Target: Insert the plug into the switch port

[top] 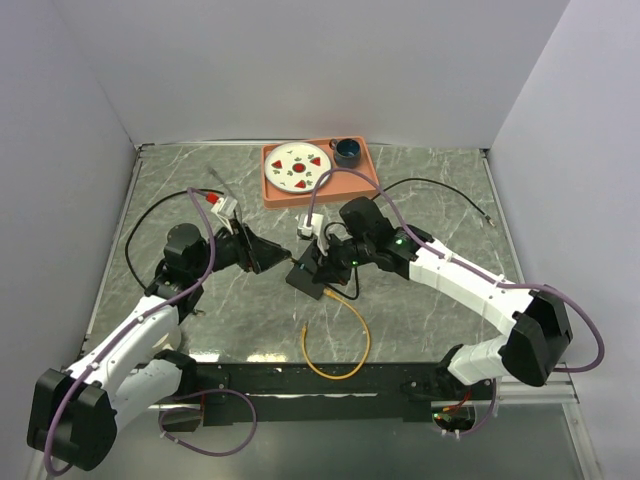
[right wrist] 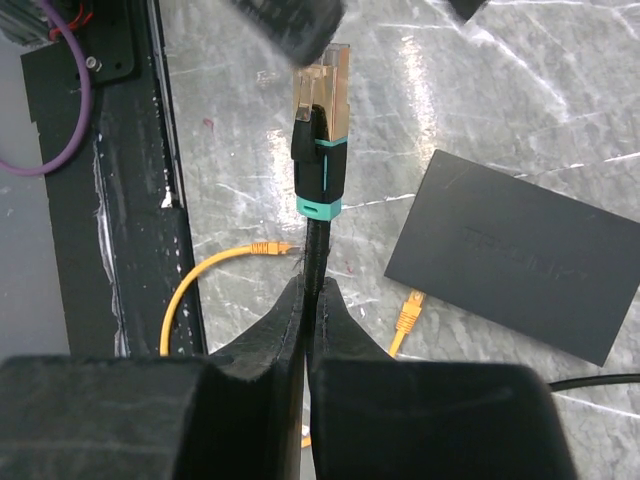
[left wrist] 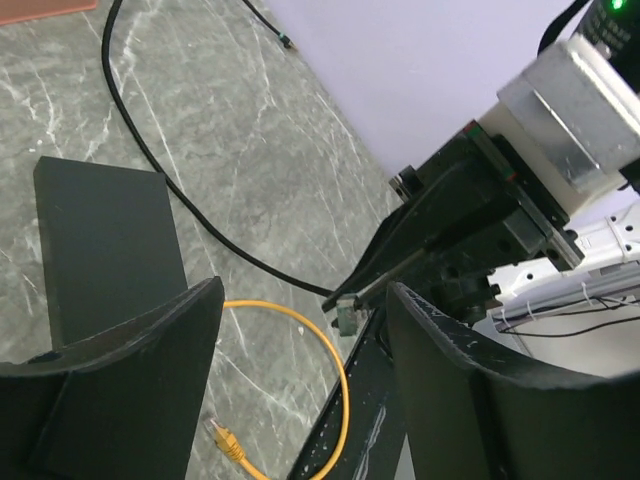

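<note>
My right gripper [right wrist: 312,285] is shut on a black cable just below its plug [right wrist: 322,110], which has a teal collar and a clear gold-tipped head pointing away from the wrist. The flat black switch [right wrist: 515,265] lies on the table to the right of it; the switch port is hidden, only the box's top shows. In the left wrist view the same plug [left wrist: 347,315] hangs in front of the gap of my open left gripper [left wrist: 305,295], close to its right finger [left wrist: 480,390]. From above, both grippers [top: 275,258] [top: 322,262] meet over the switch [top: 312,281].
An orange cable [top: 335,345] curls on the table in front of the switch, one end plugged into the box, the other loose near it. An orange tray [top: 366,168] with a plate and cup sits at the back. The black cable [top: 440,187] trails right.
</note>
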Robot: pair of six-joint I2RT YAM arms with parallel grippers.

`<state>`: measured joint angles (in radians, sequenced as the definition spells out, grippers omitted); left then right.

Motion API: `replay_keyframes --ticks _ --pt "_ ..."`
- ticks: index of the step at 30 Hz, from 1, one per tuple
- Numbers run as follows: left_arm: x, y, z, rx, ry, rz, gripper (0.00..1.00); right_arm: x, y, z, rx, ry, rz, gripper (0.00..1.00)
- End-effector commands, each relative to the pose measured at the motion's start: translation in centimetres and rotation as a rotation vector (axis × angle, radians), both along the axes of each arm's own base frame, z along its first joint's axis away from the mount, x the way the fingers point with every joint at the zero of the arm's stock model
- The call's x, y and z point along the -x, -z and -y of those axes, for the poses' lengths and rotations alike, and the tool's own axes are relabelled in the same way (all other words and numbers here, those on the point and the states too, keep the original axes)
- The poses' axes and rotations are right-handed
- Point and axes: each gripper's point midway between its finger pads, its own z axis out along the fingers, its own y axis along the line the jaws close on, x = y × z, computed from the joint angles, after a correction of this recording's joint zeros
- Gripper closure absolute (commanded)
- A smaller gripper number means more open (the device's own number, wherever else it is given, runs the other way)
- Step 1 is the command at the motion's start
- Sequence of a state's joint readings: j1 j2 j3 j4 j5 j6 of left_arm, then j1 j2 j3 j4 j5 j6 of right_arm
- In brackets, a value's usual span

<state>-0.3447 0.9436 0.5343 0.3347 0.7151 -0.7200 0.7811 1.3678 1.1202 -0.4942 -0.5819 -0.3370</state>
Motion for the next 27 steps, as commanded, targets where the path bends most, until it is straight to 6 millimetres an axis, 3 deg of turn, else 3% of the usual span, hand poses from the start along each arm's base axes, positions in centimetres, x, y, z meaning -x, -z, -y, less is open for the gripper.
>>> replay_keyframes --ticks 1,6,10,17,21,27 --pt "0.8 -2.2 0.3 0.027 0.054 0.053 0.31 -1.7 -2.0 -1.1 -0.042 0.027 0.051 1.00" --pt "0.9 -2.1 0.3 0.029 0.058 0.052 0.36 -1.9 -2.4 -1.5 -0.057 0.033 0.051 1.00" --pt "1.0 -2.2 0.5 0.033 0.070 0.050 0.48 -2.2 -2.1 -1.5 -0.047 0.049 0.044 1.00" --pt "1.0 -2.0 0.9 0.028 0.090 0.044 0.51 -2.4 -2.3 -1.7 -0.061 0.063 0.045 1.00" --pt "1.0 -2.0 1.0 0.024 0.092 0.042 0.66 -2.2 -2.3 -1.8 -0.063 0.061 0.032 1.00" --pt "0.7 -2.2 1.0 0.027 0.075 0.050 0.96 -1.6 -1.8 -2.1 -0.039 0.042 0.016 1.00"
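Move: The plug, already held by its black cable in the right hand, has its clear end about 3 cm to the right of the left hand, 1 cm back and level with it, between the open fingers. From the right hand the plug lies some 4 cm left, 1 cm ahead and about level. From the left hand, the black switch sits roughly 10 cm ahead, 9 cm right and 23 cm below, and the yellow cable's loose end 7 cm back, 6 cm right and 24 cm below. The plug's clear end is taken between the left fingertips: they close around it from about three-quarters open to nearly shut and pinch it, while the left hand eases about 1 cm back and slightly right. The right hand keeps its shut grip on the cable and carries the plug about 1.5 cm forward and left, into the closing fingers. ##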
